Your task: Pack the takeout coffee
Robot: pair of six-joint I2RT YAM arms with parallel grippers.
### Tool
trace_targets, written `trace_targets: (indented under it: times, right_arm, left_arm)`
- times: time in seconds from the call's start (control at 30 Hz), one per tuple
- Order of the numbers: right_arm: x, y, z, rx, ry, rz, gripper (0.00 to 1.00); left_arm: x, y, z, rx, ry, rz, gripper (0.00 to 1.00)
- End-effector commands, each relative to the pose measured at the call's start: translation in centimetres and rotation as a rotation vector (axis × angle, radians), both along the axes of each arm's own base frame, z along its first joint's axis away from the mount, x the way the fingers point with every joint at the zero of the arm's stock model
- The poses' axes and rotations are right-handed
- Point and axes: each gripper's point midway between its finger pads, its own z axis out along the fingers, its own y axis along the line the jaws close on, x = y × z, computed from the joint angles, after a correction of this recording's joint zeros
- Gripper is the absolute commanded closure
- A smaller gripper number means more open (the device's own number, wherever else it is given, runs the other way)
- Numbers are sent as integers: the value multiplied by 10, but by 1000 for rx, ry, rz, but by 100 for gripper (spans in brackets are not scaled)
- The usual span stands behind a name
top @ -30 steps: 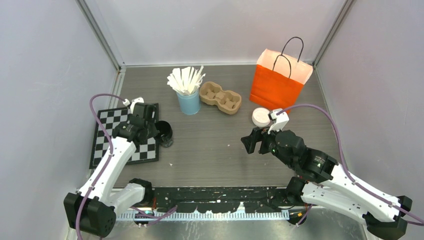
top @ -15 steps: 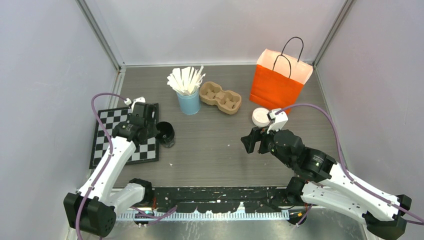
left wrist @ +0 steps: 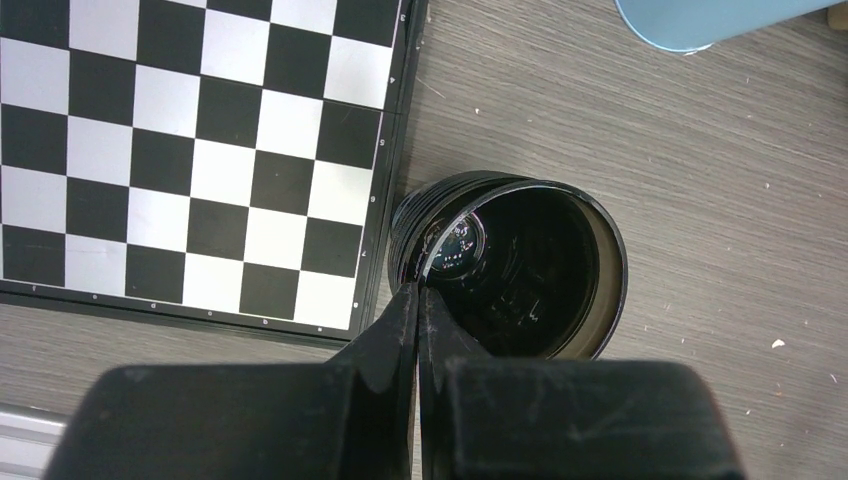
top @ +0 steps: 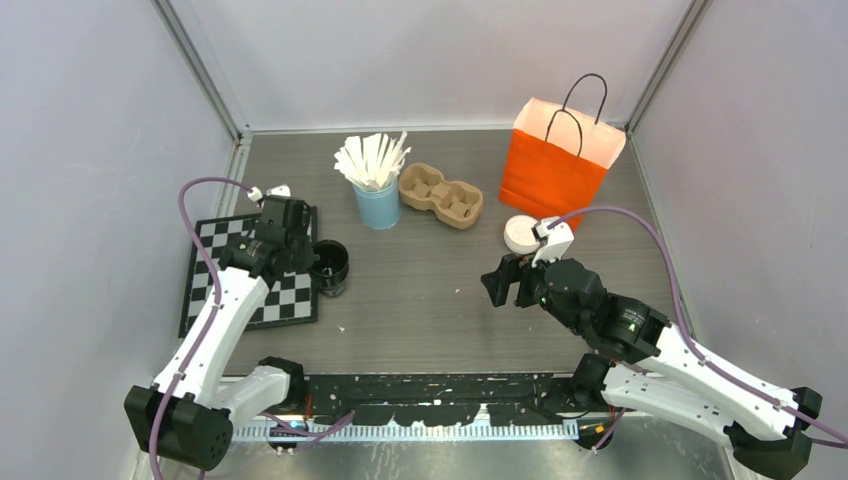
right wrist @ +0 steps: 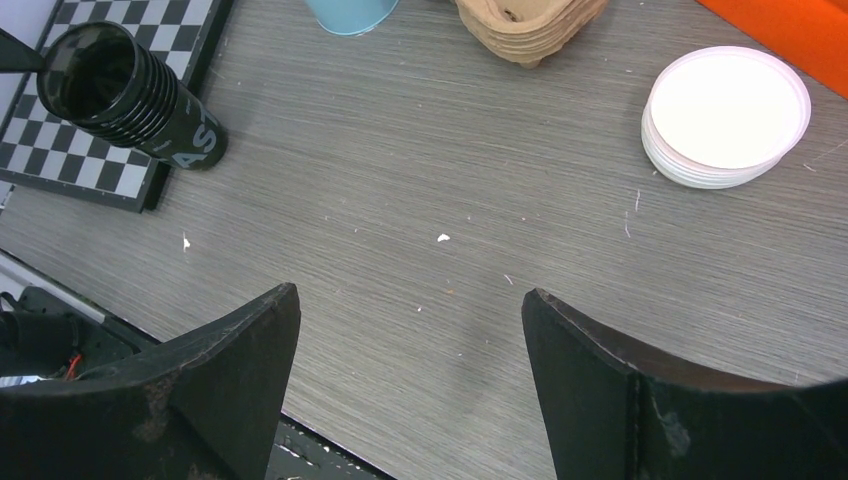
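The takeout coffee cups are a stack of nested black paper cups with no lid, standing at the right edge of the chessboard. From above its open mouth (left wrist: 530, 270) shows dark inside. My left gripper (left wrist: 418, 290) is shut, its fingertips pinched together on the top cup's near-left rim. The right wrist view shows the same stack (right wrist: 130, 90) at the far left, with white letters near its base. A stack of white lids (top: 521, 234) lies in front of the orange bag (top: 555, 165). My right gripper (right wrist: 410, 290) hangs open over bare table, well short of the lids (right wrist: 725, 115).
A black-and-white chessboard (top: 215, 270) lies at the left. A light-blue cup of white sticks (top: 378, 205) and a brown pulp cup carrier (top: 440, 195) stand at the back middle. Grey walls close in the left, back and right sides.
My left gripper has closed fully on the top cup's rim, and the stack has shifted slightly. The right gripper has stayed in place, still open.
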Motion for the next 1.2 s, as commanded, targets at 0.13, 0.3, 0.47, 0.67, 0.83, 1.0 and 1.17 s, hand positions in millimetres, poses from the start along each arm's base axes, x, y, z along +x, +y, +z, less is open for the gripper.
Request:
trace_targets:
  times: [0.13, 0.3, 0.47, 0.67, 0.83, 1.0, 1.17]
  right_arm:
    - [4, 3, 7, 35, -15, -20, 15]
    - [5, 4, 8, 42, -15, -24, 16]
    - [5, 4, 9, 43, -15, -24, 16]
    - [7, 6, 8, 41, -14, -25, 16]
    - [12, 10, 3, 29, -18, -32, 17]
    - [11, 17, 0, 28, 1, -13, 17]
    - [11, 17, 0, 31, 2, -9, 17]
  left_arm:
    - [1, -4, 35, -42, -92, -21, 100]
    - [-2, -3, 44, -42, -114, -21, 100]
    - [-5, -3, 55, -52, -147, -29, 100]
    - [-7, -6, 68, -77, -187, -42, 100]
    - [-5, -3, 70, -67, -215, -34, 100]
    - [-3, 6, 42, 20, -116, -36, 73]
    - [1, 11, 17, 85, -5, -47, 78]
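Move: The left hand's closed fingertips are at the near-left rim of the black cup stack, whose middle lies about 4 cm to the right, 1 cm ahead and 7 cm below. The chessboard's middle is some 17 cm to the left and 5 cm ahead, and the blue bucket of stirrers about 17 cm right and 20 cm ahead. From the right hand the stack lies roughly 46 cm left, 8 cm ahead and 12 cm lower. Upward first: the left hand's shut fingertips come free of the cup rim and climb about 5.5 cm, easing back a little as they tip up nearly 10 degrees. The fingers then part to about a quarter open and the hand sinks some 2 cm back towards the near rim. The open right hand drifts about 2 cm left, down and forward over empty table. ##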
